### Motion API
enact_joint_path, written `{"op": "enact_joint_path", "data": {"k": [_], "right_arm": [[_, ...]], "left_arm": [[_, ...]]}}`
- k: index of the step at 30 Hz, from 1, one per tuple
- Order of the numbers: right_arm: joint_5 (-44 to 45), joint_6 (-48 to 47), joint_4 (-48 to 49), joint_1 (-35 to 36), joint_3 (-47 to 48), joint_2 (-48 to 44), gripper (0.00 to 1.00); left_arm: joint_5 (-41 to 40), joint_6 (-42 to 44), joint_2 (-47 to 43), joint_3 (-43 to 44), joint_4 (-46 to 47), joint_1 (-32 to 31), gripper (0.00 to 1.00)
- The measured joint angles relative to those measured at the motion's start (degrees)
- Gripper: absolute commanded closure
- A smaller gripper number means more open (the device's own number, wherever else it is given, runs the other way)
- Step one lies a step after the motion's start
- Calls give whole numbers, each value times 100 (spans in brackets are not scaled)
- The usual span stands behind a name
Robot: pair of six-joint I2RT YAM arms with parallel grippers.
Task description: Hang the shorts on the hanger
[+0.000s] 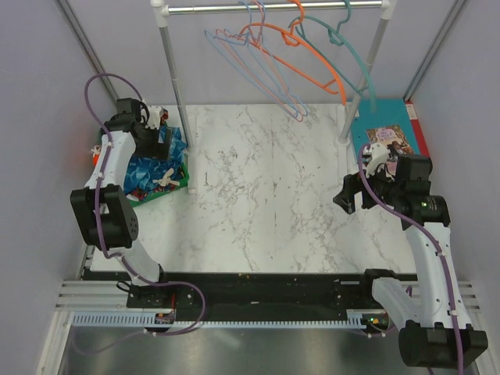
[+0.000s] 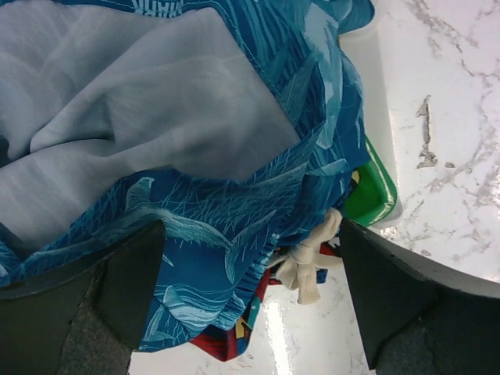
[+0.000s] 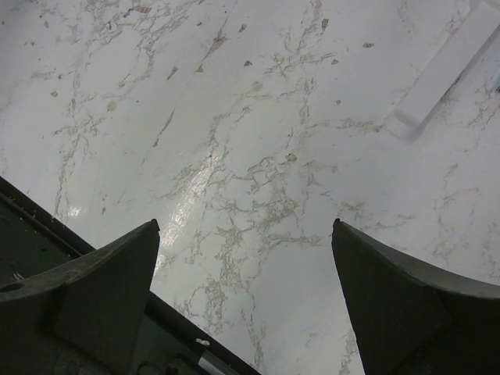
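Observation:
The dark-blue shorts [image 1: 150, 169] with teal print lie heaped in a bin at the table's left edge. In the left wrist view the shorts [image 2: 211, 211] fill the frame, grey lining up, with the white drawstring [image 2: 306, 266] hanging at their edge. My left gripper [image 2: 250, 289] is open just above them, jaws wide on either side of the fabric, holding nothing. The pale lavender hanger [image 1: 254, 66] hangs on the rail at the back. My right gripper [image 1: 349, 195] is open and empty over bare marble at the right [image 3: 246, 289].
A white clothes rack [image 1: 173, 70] stands at the back with pink, orange [image 1: 301, 51] and teal [image 1: 355, 58] hangers on its rail. The bin's green rim [image 2: 375, 187] shows beside the shorts. A teal box [image 1: 387, 133] sits at the back right. A rack foot [image 3: 437, 74] lies near my right gripper.

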Motion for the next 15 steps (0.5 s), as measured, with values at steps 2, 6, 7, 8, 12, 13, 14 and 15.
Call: {"op": "enact_joint_path", "data": {"k": [2,6,7,8,12,13,14,15], "right_arm": [[-33,-2,-4,0,0,22,2],[-98,-4,-31,0,7,90,2],[-111,-2,-35,0,9,109,2],[-127,-2,-35,0,9,120,2],[-192,-4,-37,0,9,120,2],[-208,-4,-37,0,9,122,2],[-219,-4,-37,0,9,122,2],[-247,-4,-37,0,9,122,2]], "left_arm": [[-118,39,39,0,57,2,7],[-400,136,83,0,136,4,39],[-463,190,83,0,149,4,46],[-481,201,76,0,151,7,59],[-560,293,-96,-11,144,26,98],[-575,332,-190,-11,140,26,98],[-590,378,-297,-4,103,26,98],[-595,400,-411,28,46,28,98]]}}
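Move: Right under the open left fingers, 2 or 3 cm down, lie the blue shorts, their middle about 3 cm ahead and 1 cm left. The cream drawstring is roughly 4 cm right and 4 cm back, and the green tray's near right corner some 9 cm right and 3 cm back, about 5 cm down. From the right hand the shorts lie around 52 cm left, 18 cm ahead and 10 cm lower. Sliding about 2 cm left, low over the blue shorts, the left hand closes its wide-open fingers almost fully, pinching a bit of the cloth near the grey-lined opening. While they are still closing it turns to rising, some 3 cm up by the end, with a slight roll that lifts its left side. ##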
